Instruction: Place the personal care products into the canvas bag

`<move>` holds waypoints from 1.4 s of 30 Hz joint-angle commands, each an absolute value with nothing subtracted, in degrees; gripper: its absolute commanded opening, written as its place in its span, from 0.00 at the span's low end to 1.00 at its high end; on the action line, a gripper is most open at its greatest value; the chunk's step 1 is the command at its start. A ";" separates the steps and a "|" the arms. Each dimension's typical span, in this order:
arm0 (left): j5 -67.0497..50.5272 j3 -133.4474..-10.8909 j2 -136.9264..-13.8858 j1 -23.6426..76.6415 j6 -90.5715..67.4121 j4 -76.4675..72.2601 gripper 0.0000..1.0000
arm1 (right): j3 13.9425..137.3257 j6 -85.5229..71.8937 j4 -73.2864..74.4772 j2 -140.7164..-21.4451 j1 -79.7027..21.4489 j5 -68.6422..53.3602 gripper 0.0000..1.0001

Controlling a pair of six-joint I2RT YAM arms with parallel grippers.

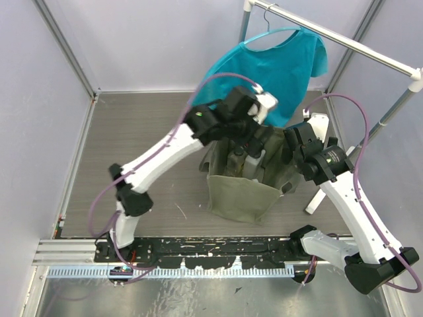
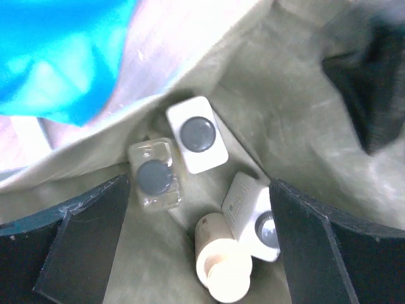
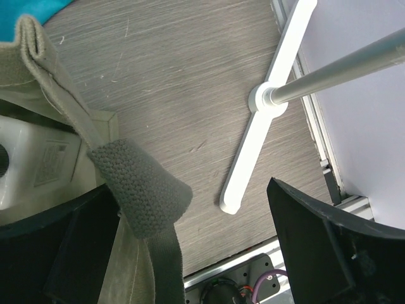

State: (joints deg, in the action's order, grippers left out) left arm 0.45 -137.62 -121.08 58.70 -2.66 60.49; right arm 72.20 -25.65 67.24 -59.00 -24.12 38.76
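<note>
The olive-green canvas bag (image 1: 241, 195) stands open in the middle of the table. In the left wrist view all four bottles lie on the bag's floor (image 2: 297, 120): a white bottle with a dark cap (image 2: 196, 134), the clear yellowish bottle (image 2: 154, 175), a second white bottle (image 2: 253, 212) and the cream bottle (image 2: 221, 266). My left gripper (image 2: 199, 182) hangs open and empty over the bag's mouth (image 1: 256, 137). My right gripper (image 3: 196, 190) is open at the bag's right rim (image 1: 292, 142). The bag's woven handle (image 3: 142, 190) lies between its jaws, unclamped.
A teal shirt (image 1: 277, 66) hangs on a rack pole (image 1: 344, 39) right behind the bag. The rack's white foot (image 3: 266, 107) lies on the table to the bag's right (image 1: 314, 198). A metal rail (image 1: 165, 251) runs along the near edge.
</note>
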 commanded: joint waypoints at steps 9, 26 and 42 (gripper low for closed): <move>14.81 -122.89 -91.86 51.36 -9.04 42.78 0.98 | 76.98 -16.85 56.79 -57.87 -23.73 34.68 1.00; 6.93 -103.39 -85.87 23.67 -21.08 51.54 0.98 | 86.15 1.54 34.50 -70.45 -13.33 27.23 1.00; 18.85 -114.27 -97.99 18.42 -28.45 71.14 0.98 | 71.42 0.27 25.55 -73.01 4.90 18.46 1.00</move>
State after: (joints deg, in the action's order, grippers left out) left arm 13.17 -108.97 -95.33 18.52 -25.74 62.89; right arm 72.71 0.75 29.85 -75.75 4.75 19.42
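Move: The upright white bottle just placed lies nearly under the left hand: 1 cm back, 1 cm left and some 14 cm down, with the clear bottle 7 cm left, level with the hand. The bag's centre is about 3 cm back and 2 cm left. From the right hand, the bag's centre is some 19 cm left and 3 cm back, its side handle only about 4 cm left and 1 cm ahead, and the rack foot 11 cm right, 2 cm ahead, well below. The right hand's open fingers come free of the bag's right rim and handle, rising some 11 cm, then swinging forward and right while sinking to their starting height. The empty left hand, still wide open, climbs about 20 cm clear of the bag, sweeps roughly 34 cm left and some 12 cm forward, turning about 65 degrees counter-clockwise, and sinks again over bare table. ##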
